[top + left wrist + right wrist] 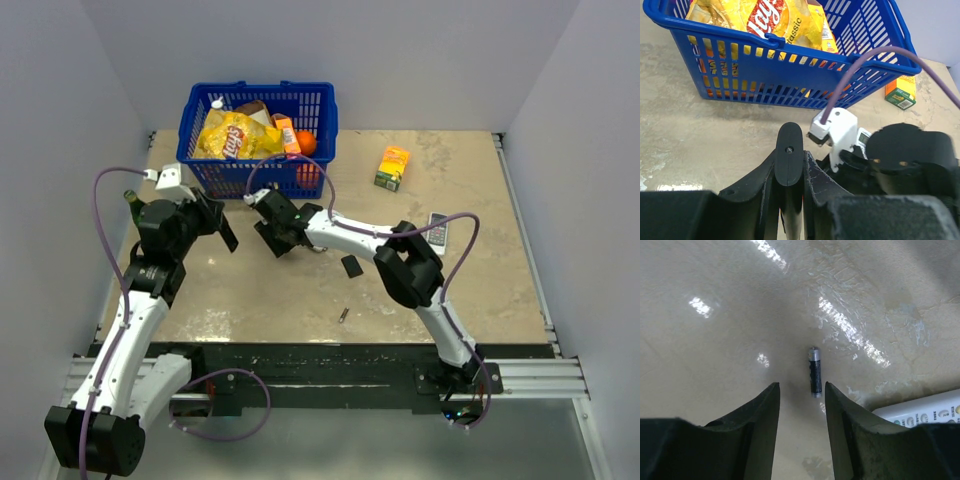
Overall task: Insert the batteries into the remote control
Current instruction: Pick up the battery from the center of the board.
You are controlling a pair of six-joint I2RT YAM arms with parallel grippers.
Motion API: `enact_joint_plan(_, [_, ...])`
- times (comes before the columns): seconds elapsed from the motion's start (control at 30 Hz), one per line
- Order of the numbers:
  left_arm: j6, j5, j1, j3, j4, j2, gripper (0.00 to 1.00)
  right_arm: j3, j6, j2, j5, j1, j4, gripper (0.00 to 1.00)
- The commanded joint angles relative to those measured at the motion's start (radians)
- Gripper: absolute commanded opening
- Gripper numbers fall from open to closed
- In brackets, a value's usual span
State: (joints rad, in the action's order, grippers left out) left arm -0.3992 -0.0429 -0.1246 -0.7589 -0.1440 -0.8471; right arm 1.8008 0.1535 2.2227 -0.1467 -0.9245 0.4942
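Observation:
My left gripper [791,165] is shut on the black remote control [789,142], whose rounded end sticks up between the fingers; the top view shows the remote [229,236] held above the table in front of the basket. My right gripper [801,385] hangs open just over the tabletop. One battery [814,372] lies flat there, its near end just inside the fingertips, close to the right finger [840,405] and touching neither. A second battery [343,316] lies nearer the table's front edge.
A blue basket [200,110] of groceries stands at the back left. A white remote [920,412] lies just right of my right gripper. A small black piece [351,265], another remote [437,228] and a juice carton [393,167] lie to the right.

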Motion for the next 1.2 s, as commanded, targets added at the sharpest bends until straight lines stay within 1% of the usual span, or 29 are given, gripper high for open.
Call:
enact_joint_plan(0.0, [0.023, -0.028, 0.005, 0.004, 0.038, 0.006, 0.0, 0.126, -0.031, 0.049, -0.062, 0.0, 0.066, 0.42])
enact_joint_plan(0.1, [0.022, -0.04, 0.005, 0.004, 0.041, 0.002, 0.0, 0.175, -0.043, 0.084, -0.077, 0.0, 0.096, 0.4])
enact_joint_plan(0.6, [0.017, -0.074, 0.005, 0.007, 0.05, -0.004, 0.0, 0.247, -0.054, 0.19, -0.031, 0.001, 0.121, 0.34])
enact_joint_plan(0.67, [0.019, -0.08, 0.005, 0.007, 0.055, -0.004, 0.0, 0.246, -0.052, 0.195, -0.027, 0.003, 0.122, 0.28])
enact_joint_plan(0.8, [0.019, -0.109, 0.005, 0.012, 0.067, -0.004, 0.0, 0.238, -0.048, 0.196, -0.016, 0.004, 0.13, 0.22])
enact_joint_plan(0.9, [0.019, -0.149, 0.005, 0.015, 0.086, -0.004, 0.0, 0.206, -0.046, 0.175, -0.008, 0.006, 0.124, 0.15])
enact_joint_plan(1.0, [0.017, -0.186, 0.005, 0.023, 0.106, -0.004, 0.0, 0.163, -0.048, 0.152, -0.005, 0.007, 0.116, 0.11])
enact_joint_plan(1.07, [0.017, -0.206, 0.005, 0.026, 0.116, -0.004, 0.0, 0.14, -0.052, 0.134, -0.002, 0.007, 0.121, 0.05])
enact_joint_plan(1.1, [0.016, -0.209, 0.005, 0.029, 0.119, -0.003, 0.0, 0.132, -0.052, 0.127, -0.002, 0.007, 0.124, 0.0])
enact_joint_plan(1.17, [0.014, -0.227, 0.005, 0.03, 0.127, -0.003, 0.0, 0.096, -0.051, 0.098, 0.006, 0.007, 0.121, 0.0])
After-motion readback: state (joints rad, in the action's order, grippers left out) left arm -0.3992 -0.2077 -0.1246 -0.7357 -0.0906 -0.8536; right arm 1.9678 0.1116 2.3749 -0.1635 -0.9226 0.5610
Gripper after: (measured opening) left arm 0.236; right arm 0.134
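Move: The battery to be picked lies almost under the right hand: about 2 cm ahead, 1 cm left and 3 cm below its half-open fingers. The white remote is some 10 cm to the right of that battery and 4 cm farther out, and the black battery cover about 17 cm to its right and 5 cm nearer the robot. From the left hand the battery is roughly 4 cm ahead, 15 cm right and 23 cm lower. The battery on the table comes between the right fingertips as that hand sinks about 3 cm, easing some 2 cm forward and 1 cm left; the fingers then close from roughly half open until they pinch its sides. The left hand, still holding the black remote, drifts about 3 cm right and turns some 10 degrees clockwise. ##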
